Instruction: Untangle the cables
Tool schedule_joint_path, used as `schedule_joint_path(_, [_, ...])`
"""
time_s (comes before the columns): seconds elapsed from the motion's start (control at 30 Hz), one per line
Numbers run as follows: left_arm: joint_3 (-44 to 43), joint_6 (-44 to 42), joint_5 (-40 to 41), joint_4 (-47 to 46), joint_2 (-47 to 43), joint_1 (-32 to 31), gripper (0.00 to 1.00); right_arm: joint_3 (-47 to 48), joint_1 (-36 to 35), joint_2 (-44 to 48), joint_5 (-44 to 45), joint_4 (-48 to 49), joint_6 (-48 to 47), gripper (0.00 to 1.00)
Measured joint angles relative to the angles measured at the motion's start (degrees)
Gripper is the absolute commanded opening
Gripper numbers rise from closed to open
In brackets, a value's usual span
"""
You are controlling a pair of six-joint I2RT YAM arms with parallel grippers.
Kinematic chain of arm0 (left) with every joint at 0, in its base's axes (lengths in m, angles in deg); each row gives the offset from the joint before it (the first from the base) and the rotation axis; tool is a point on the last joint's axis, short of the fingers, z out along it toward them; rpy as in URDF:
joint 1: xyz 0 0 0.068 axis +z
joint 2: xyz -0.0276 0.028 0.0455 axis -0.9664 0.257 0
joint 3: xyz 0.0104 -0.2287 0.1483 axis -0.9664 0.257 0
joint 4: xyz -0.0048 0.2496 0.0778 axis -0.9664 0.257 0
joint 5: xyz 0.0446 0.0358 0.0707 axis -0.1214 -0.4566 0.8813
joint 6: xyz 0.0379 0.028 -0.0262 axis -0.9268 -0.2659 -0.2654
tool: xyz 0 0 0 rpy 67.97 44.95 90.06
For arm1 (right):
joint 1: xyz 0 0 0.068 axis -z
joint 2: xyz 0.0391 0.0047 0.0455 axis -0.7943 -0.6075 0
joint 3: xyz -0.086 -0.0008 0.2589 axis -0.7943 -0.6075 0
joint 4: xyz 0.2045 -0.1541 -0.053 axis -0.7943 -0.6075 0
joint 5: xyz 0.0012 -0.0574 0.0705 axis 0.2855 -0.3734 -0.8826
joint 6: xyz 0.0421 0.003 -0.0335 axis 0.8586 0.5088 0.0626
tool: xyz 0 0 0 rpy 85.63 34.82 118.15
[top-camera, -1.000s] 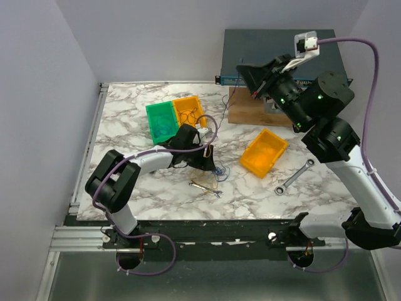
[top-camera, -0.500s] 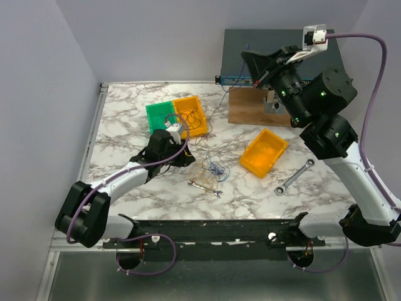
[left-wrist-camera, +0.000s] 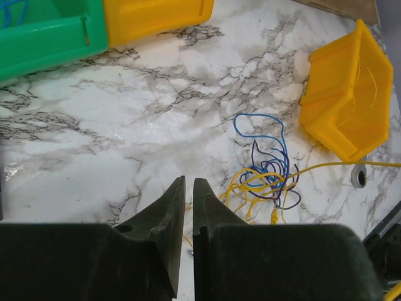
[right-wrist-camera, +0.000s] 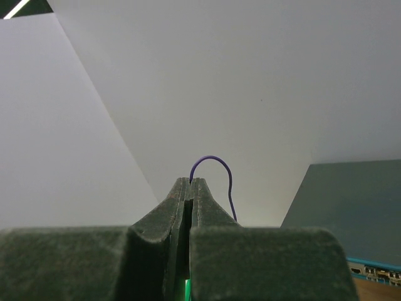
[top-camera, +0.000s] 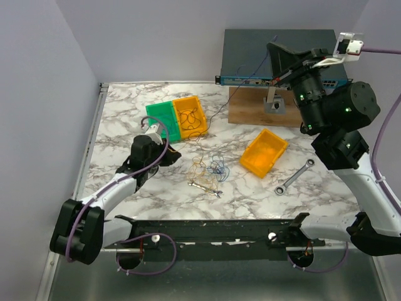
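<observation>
The cables [top-camera: 210, 168] lie as a loose tangle of thin blue, yellow-orange and dark wires on the marble table; the left wrist view shows the tangle [left-wrist-camera: 266, 179] ahead and to the right. My left gripper [top-camera: 175, 155] is low, left of the tangle and apart from it, its jaws nearly together with nothing between them [left-wrist-camera: 189, 182]. My right gripper [top-camera: 270, 47] is high at the back, shut on one thin purple-blue cable [right-wrist-camera: 216, 166]. That cable [top-camera: 233, 84] runs down toward the table.
A green bin [top-camera: 161, 119] and an orange bin [top-camera: 190, 116] with wires stand at the back left. A tilted orange bin [top-camera: 264, 152], a wrench [top-camera: 294, 177] and a small metal tool [top-camera: 205, 188] lie nearby. A wooden block [top-camera: 250, 108] and grey box [top-camera: 250, 47] stand behind.
My left gripper has pulled back to the left, off the tangle. My right gripper has risen and moved right, still holding the thin cable.
</observation>
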Motion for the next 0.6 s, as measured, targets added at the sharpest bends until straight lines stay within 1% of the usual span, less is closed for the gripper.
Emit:
schedule_joint_path(0.1, [0.74, 0.13, 2.82, 0.22, -2.78, 0.04, 0.11, 1.55, 0.0, -0.09, 0.17, 0.04, -0.7, 0.01])
schedule_joint_path(0.13, [1.22, 0.26, 4.33, 0.52, -4.28, 0.09, 0.15, 1.9, 0.0, -0.09, 0.28, 0.07, -0.92, 0.01])
schedule_joint_path(0.17, [1.62, 0.37, 5.75, 0.94, -5.4, 0.2, 0.25, 2.14, 0.0, 0.0, 0.42, 0.09, -1.14, 0.01])
schedule_joint_path(0.3, [2.29, 0.94, 10.84, 3.04, -8.24, 1.16, 0.88, 2.25, 0.0, 0.52, 1.16, 0.11, -1.81, 0.01])
schedule_joint_path(0.33, [2.38, 1.11, 11.98, 3.5, -8.59, 1.25, 0.93, 2.14, 0.0, 0.68, 1.22, 0.15, -1.92, 0.01])
schedule_joint_path(0.47, [3.19, 1.29, 15.19, 4.85, -10.58, 1.55, 0.95, -0.2, 0.0, 2.08, 1.38, 0.59, -2.03, 0.01])
schedule_joint_path(0.6, [3.3, 0.72, 15.8, 5.57, -11.04, 1.6, 0.96, -5.4, 0.0, 3.96, 1.29, 0.96, -1.46, 0.01])
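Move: About 12 cm to the right of the left hand, 4 cm nearer the base and 7 cm below it, lies the yellow-and-blue cable tangle, the wrench some 10 cm back and 9 cm right of the hand. The black T-shaped tool is about 11 cm to its left and 1 cm farther out, the green bin 15 cm ahead and 7 cm left. From the high right hand, the tangle is roughly 13 cm left, 2 cm back, 56 cm down. Drawing off about 5 cm to the left, away from the tangle and towards the black tool, the left hand rises only slightly and swings some 15 degrees counter-clockwise; partway along, its nearly shut fingers spread wide, letting go of the yellow strand. The right hand keeps the purple cable pinched high up, rising a couple of centimetres and then sinking a little more. ##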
